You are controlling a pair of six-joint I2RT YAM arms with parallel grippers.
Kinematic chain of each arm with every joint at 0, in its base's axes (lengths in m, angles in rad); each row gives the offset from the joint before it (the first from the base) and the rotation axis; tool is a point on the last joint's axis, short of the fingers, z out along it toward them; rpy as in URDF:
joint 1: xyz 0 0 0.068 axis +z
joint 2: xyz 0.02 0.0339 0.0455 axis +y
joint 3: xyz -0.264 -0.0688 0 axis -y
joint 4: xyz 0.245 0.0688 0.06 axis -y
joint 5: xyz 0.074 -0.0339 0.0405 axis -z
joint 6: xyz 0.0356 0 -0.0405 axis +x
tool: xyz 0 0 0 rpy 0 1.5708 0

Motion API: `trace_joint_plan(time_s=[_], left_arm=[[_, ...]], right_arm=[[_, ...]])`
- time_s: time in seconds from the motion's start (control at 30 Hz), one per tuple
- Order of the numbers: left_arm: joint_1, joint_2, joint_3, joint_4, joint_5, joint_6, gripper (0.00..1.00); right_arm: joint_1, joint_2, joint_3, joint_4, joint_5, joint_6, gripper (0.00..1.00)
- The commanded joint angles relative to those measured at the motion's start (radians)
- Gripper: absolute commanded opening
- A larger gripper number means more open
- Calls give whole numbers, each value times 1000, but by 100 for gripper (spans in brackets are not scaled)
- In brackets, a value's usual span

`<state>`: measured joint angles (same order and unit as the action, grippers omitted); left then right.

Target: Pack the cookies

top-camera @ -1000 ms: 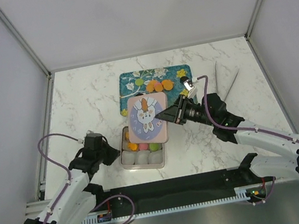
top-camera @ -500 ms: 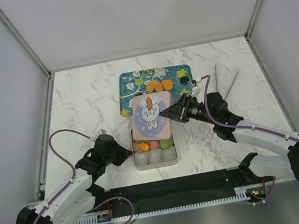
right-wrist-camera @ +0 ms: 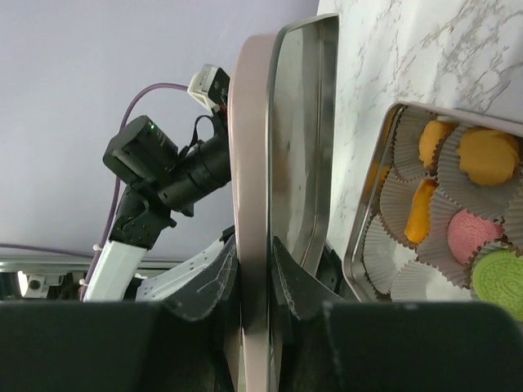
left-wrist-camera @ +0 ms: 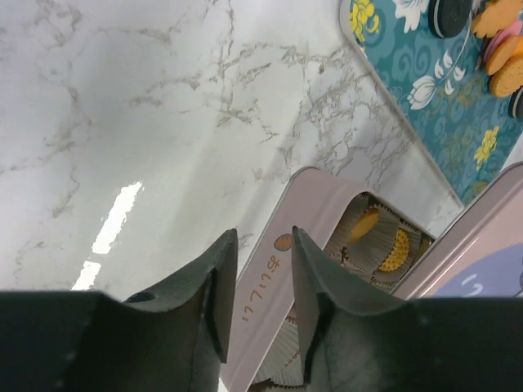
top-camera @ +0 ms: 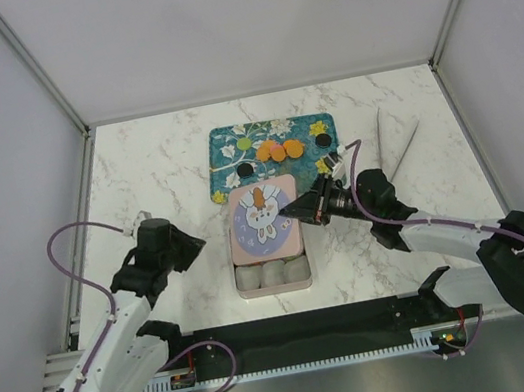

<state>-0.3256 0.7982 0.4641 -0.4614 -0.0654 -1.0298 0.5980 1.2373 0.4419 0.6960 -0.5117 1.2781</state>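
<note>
Orange cookies [top-camera: 277, 151], a green one [top-camera: 244, 143] and black ones [top-camera: 231, 173] lie on the teal tray [top-camera: 314, 127]. My right gripper [top-camera: 291, 213] is shut on the right edge of the pink rabbit lid [top-camera: 262, 218], held over the pink tin [top-camera: 273, 275]. In the right wrist view my gripper [right-wrist-camera: 255, 253] pinches the lid [right-wrist-camera: 255, 147] on edge. The tin [right-wrist-camera: 369, 208] holds orange [right-wrist-camera: 488, 155], pink [right-wrist-camera: 472, 233] and green [right-wrist-camera: 498, 278] cookies in paper cups. My left gripper [top-camera: 189, 241] is open and empty, left of the tin. In its wrist view [left-wrist-camera: 261, 245] it hovers by the tin wall [left-wrist-camera: 274, 282].
White paper cups [top-camera: 273, 271] show in the tin's uncovered near row. The teal tray also shows in the left wrist view [left-wrist-camera: 425, 82] with a black cookie [left-wrist-camera: 452, 12]. Grey walls close off the table on three sides.
The right gripper has brought the lid down and nearer over the tin, covering most of it. The tin was straightened, and the left gripper then drew back to the left.
</note>
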Motion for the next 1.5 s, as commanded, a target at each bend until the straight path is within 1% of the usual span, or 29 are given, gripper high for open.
trace_joint_plan(time_s=[0.0,0.1,0.13,0.23,0.27,0.33,0.37,0.5,0.7,0.87,1.03,1.47], left_arm=[[69,-19,63,-28,44,106,42],[85,-19,93,-19,85,152,58],[85,-22,97,-16,90,168,69],[85,-43,100,15,147,198,82],[83,-53,97,21,159,201,84],[83,-67,85,73,235,226,91],[85,-67,79,95,284,231,92],[83,-36,51,151,398,260,93],[82,-5,4,187,475,292,94],[80,36,-18,194,501,313,94],[74,38,-56,227,512,309,94],[46,78,-110,299,509,293,92]], right_arm=[[-1,20,-14,183,-71,67,0],[-1,34,-32,204,-88,81,0],[-1,37,-37,207,-91,82,0],[-3,48,-61,218,-100,89,0],[-1,50,-69,230,-102,92,0],[0,53,-89,243,-102,99,0],[0,62,-98,266,-103,104,0],[14,108,-109,365,-122,155,0],[29,162,-111,439,-120,181,0],[36,198,-115,465,-116,182,0],[40,241,-126,508,-116,190,0],[40,402,-169,717,-122,240,0]])
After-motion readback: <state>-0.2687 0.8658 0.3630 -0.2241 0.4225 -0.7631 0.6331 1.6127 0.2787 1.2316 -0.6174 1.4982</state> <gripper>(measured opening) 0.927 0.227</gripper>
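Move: The right hand holds the lid pinched by its right edge, with the lid's middle about 4 cm to that hand's left and level with it. The open cookie box lies below, some 4 cm left, 2 cm back and 16 cm down; the patterned tray is about 18 cm straight ahead and 19 cm down. From the left hand, the box is about 13 cm right, 2 cm back and 5 cm lower, with the lid roughly 13 cm right and 8 cm higher. Still pinching the lid by its right edge, the right hand sinks about 6.5 cm towards the box while drawing back 3 cm, dipping the lid's far edge some 10 degrees. The left hand opens wide, rises about 5 cm, then arcs right and down to its starting height, slightly back, turning clockwise; its fingers come close around the left side of lid and box, contact not visible. ##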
